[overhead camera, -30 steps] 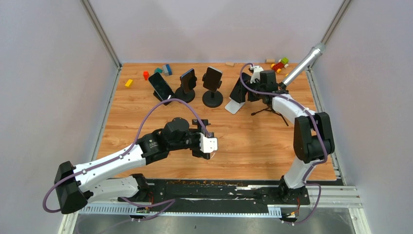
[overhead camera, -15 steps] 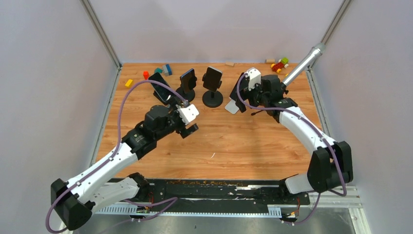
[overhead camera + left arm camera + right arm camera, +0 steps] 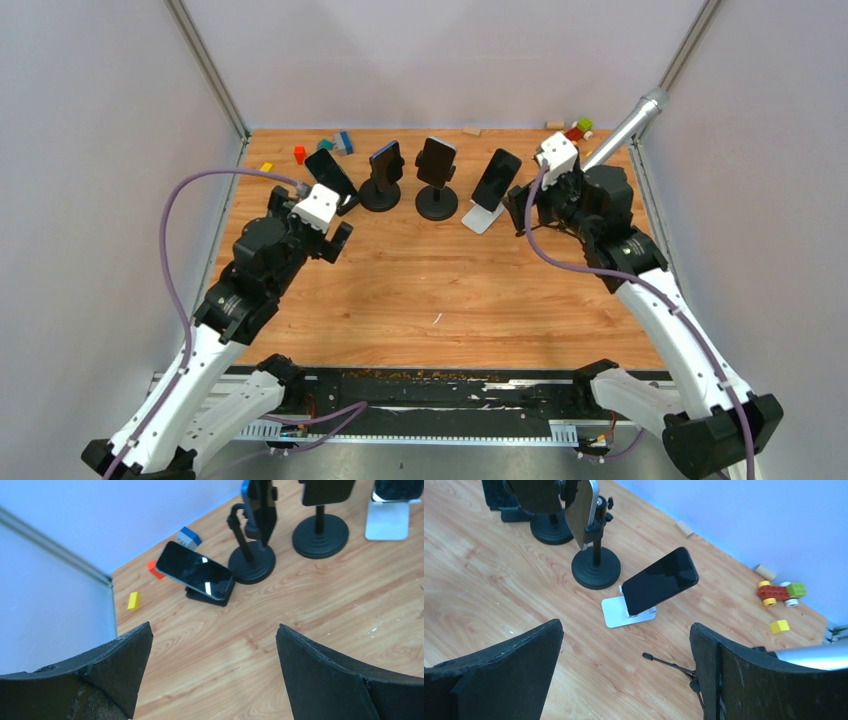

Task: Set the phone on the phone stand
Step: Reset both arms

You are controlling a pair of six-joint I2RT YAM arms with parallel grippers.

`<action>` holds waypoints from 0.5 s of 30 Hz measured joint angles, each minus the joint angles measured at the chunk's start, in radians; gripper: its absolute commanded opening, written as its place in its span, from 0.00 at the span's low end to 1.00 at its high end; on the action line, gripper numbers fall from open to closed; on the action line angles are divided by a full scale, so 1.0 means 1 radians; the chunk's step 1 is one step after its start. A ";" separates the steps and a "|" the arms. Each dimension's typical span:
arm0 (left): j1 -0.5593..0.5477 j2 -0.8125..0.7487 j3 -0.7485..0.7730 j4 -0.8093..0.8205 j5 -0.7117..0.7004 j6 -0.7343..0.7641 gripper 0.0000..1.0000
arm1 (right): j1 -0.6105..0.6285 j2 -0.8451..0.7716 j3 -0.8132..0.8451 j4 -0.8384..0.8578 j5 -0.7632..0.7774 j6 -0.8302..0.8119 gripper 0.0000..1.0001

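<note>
A black phone (image 3: pixel 496 179) leans tilted on the white phone stand (image 3: pixel 481 219); the right wrist view shows this phone (image 3: pixel 661 580) on the stand's white base (image 3: pixel 616 617). My right gripper (image 3: pixel 522 208) hangs just right of it, open and empty (image 3: pixel 626 625), apart from the phone. Three more phones rest on black stands: a low one (image 3: pixel 330 174), and two on round-based posts (image 3: pixel 386 164), (image 3: pixel 436 160). My left gripper (image 3: pixel 335 240) is open and empty (image 3: pixel 214 626), near the low phone (image 3: pixel 195 574).
A thin black tripod leg (image 3: pixel 669 664) lies on the wood by my right fingers. A silver pole (image 3: pixel 625 130) slants at the far right. A toy car (image 3: pixel 781 591), coloured bricks (image 3: pixel 299 154) and wooden blocks (image 3: pixel 684 528) lie along the far edge.
My right gripper opened fully, let go of the phone on the white stand and rose. My left arm swung from mid-table to the far left.
</note>
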 measured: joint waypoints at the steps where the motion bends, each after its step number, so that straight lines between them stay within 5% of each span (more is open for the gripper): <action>1: 0.000 -0.011 0.004 -0.009 -0.011 -0.003 1.00 | -0.001 -0.026 -0.003 0.000 0.006 0.004 1.00; 15: 0.054 -0.147 -0.030 -0.074 -0.192 -0.076 1.00 | -0.027 -0.239 -0.209 0.089 0.051 0.016 1.00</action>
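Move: The left hand hangs empty, with the phone on the low black stand about 23 cm straight ahead and 22 cm below. The round stand's phone is some 10 cm right of that phone and 2 cm farther out; a yellow block lies 24 cm to its left, 10 cm farther. From the empty right hand, the phone on the white stand is about 15 cm ahead, 6 cm left, 19 cm down; the middle stand's phone is 15 cm left of that phone, level with it; the tripod is 5 cm ahead, 11 cm right. Touching nothing, both open hands draw away from the loaded phone stands. The left goes about 6 cm left towards the side wall and a little back, rising some 2 cm before sinking again, turning about 15 degrees counter-clockwise. The right backs off 3 cm and as far right, rises 2 cm and comes down again, its fingers tipping up slightly; both slow to a near stop. ##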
